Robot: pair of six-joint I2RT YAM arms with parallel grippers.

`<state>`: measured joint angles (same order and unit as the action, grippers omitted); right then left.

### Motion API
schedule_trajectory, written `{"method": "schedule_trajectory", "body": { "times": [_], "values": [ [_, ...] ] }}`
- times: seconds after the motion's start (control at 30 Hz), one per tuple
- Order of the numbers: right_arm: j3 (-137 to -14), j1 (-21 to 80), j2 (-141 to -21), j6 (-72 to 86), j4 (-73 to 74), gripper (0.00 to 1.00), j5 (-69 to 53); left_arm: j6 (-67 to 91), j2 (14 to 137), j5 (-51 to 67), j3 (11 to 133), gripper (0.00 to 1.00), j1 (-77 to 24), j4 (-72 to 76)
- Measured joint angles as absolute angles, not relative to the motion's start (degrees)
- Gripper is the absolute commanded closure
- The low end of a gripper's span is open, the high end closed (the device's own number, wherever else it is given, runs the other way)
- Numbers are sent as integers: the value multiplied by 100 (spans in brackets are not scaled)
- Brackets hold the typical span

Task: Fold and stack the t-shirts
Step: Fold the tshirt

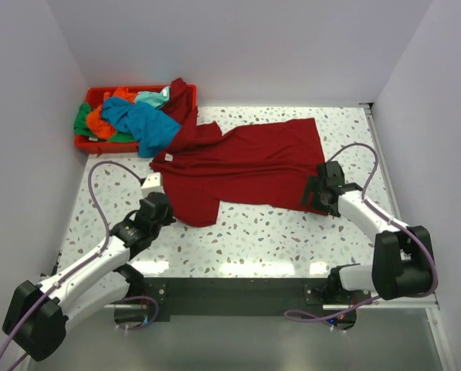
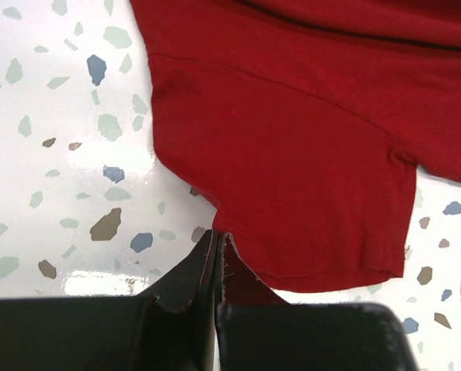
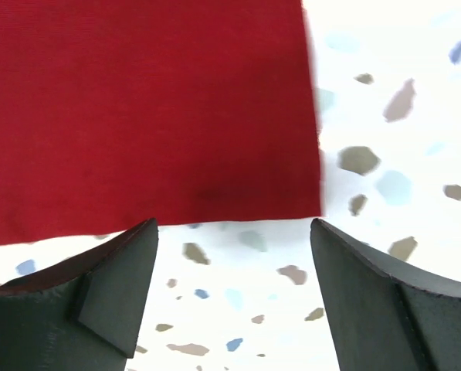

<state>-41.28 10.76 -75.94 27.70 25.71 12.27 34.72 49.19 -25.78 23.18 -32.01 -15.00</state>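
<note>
A large dark red t-shirt [image 1: 245,162] lies spread flat across the middle of the table, and its collar end reaches onto the bin. My left gripper [image 1: 165,207] is at the near left sleeve [image 2: 292,170]. Its jaws [image 2: 217,233] are closed, and the sleeve's corner edge runs into the tips. My right gripper [image 1: 316,193] is open and empty. It hovers just off the shirt's near right hem corner [image 3: 307,201], with bare table between its fingertips [image 3: 232,226]. Teal [image 1: 141,124], orange [image 1: 99,122] and green [image 1: 81,120] t-shirts lie piled in the bin.
A red plastic bin [image 1: 87,144] stands at the far left corner. A small white camera sits on my left wrist by the shirt's left edge. White walls close in the left, back and right. Purple cables loop beside both arms.
</note>
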Motion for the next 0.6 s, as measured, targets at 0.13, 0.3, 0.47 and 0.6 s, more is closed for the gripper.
{"method": "schedule_trajectory", "body": {
  "times": [0.13,0.3,0.47,0.6],
  "values": [
    [-4025,788,-7594,2788,2598,23,1229,3374,4936,-2443,2318,100,-3201,-1409],
    [-4025,464,-7607,2775,2585,28,1107,3332,4954,-2353,2318,100,-3201,-1378],
    [-4025,196,-7736,2718,2576,40,947,3332,4952,-2290,2318,100,-3201,-1376],
    [-4025,91,-7922,2672,2576,48,917,3332,4950,-2270,2318,100,-3201,-1376]
  ]
}}
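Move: The t-shirt's near right corner lies about 5 cm to the right of the right hand, 1 cm ahead and 3 cm below. The shirt's far right corner is some 27 cm ahead of that hand and level with it sideways. From the left hand, which already pinches the near edge of the left sleeve in shut fingers, the near right corner is about 48 cm to the right, 3 cm ahead and 6 cm lower. Rightward by about 4 cm, then sinking some 2 cm more steeply at the end, the right hand comes over the t-shirt's near right corner, turning slightly clockwise while its fingers close from nearly wide to about half open, one on each side of the corner. The left hand keeps its pinch on the raised sleeve edge, easing about 1 cm right. ##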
